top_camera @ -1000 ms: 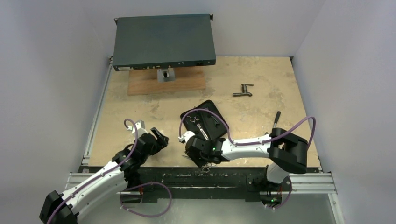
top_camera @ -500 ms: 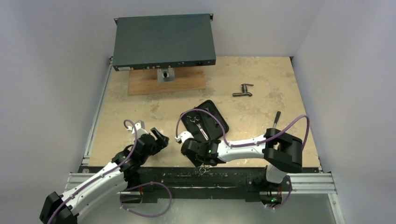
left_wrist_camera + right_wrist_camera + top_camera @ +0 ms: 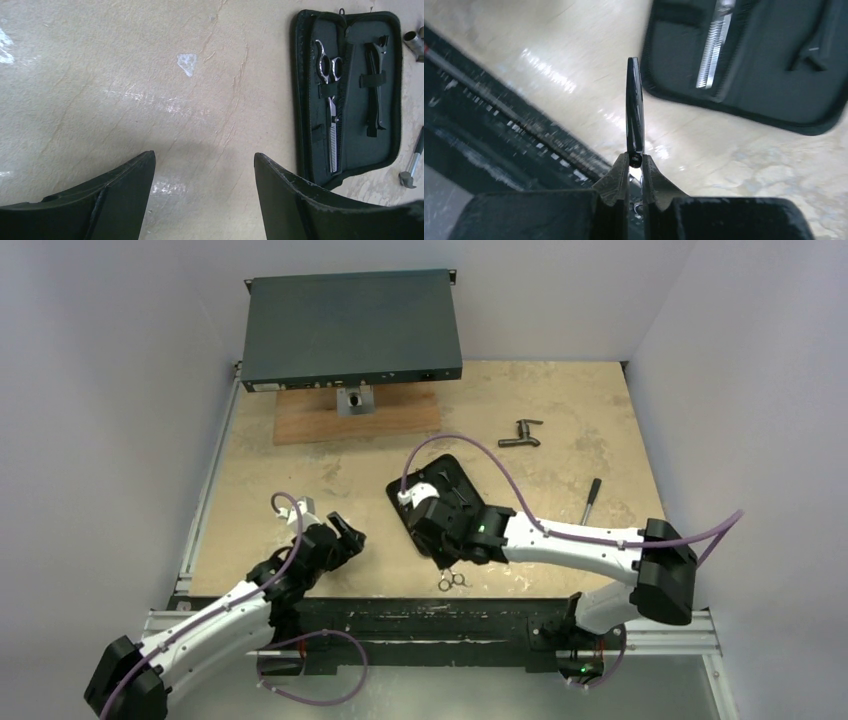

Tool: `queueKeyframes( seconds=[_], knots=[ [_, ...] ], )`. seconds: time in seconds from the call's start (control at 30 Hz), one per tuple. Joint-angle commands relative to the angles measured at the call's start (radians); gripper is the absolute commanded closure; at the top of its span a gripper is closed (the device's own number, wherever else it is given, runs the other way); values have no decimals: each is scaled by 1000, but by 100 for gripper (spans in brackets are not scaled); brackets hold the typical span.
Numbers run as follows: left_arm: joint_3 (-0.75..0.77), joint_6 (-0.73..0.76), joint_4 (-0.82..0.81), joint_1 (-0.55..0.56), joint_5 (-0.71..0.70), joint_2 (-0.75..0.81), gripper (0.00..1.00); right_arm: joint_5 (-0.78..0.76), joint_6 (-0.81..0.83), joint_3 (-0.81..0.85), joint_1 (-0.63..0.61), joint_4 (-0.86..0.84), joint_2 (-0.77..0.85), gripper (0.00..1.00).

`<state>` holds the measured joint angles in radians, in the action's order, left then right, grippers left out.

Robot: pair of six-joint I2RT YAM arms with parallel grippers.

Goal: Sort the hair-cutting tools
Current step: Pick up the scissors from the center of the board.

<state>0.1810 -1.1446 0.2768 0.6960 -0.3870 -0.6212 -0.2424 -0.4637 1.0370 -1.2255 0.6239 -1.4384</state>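
My right gripper (image 3: 635, 159) is shut on a pair of small scissors at their pivot. Their dark blades (image 3: 634, 107) stick out edge-on ahead of the fingers, above the table near the case's edge. In the top view their silver ring handles (image 3: 452, 581) show below the right gripper (image 3: 448, 558). An open black zip case (image 3: 357, 145) lies on the table and holds silver scissors with a toothed blade (image 3: 330, 100) and a thin black clip-like piece (image 3: 374, 95) under straps. My left gripper (image 3: 204, 157) stands open over bare table, left of the case (image 3: 443, 468).
A small hammer (image 3: 592, 498) lies right of the case and a dark T-shaped fitting (image 3: 520, 433) sits farther back. A dark flat box (image 3: 350, 328) rests on a wooden board (image 3: 385, 418) at the back. A black rail (image 3: 430, 620) runs along the near edge.
My right gripper closed on the scissors near the front rail, then moved with them away from the rail toward the case. The left arm barely shifted.
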Motion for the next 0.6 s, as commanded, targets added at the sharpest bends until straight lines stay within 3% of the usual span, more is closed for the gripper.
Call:
queueKeyframes(
  seconds=[0.0, 0.2, 0.57],
  knots=[
    [17, -5, -152, 0, 32, -96, 28, 15, 91, 80, 134, 129, -32, 100],
    [71, 20, -242, -1, 42, -186, 28, 56, 156, 157, 233, 72, -150, 100],
    [173, 19, -412, -3, 71, -414, 29, 154, 186, 225, 246, 27, -293, 100]
  ],
)
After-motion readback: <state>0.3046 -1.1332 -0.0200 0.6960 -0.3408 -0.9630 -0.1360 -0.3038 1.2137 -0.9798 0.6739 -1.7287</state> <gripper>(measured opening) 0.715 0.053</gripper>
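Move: Ahead of the right hand, which already holds the scissors some 9 cm above the table, the empty loop in the case lies about 15 cm forward, 4 cm left and 8 cm down. The thinning scissors lie about 18 cm ahead and 2 cm left of that hand, the comb 19 cm straight ahead. From the left hand, the case's left edge is about 3 cm ahead and 12 cm right, the loop 3 cm ahead and 15 cm right. Carrying the pinched scissors quickly about 7.5 cm forward to the near edge of the case, the right hand first veers some 3 cm right, then swings partly back left and sinks about 4 cm towards the empty loop, wrist tilting some 10 degrees. The open left hand goes forward and right, 4 to 5 cm each way, towards the case's left edge, rising a little. ##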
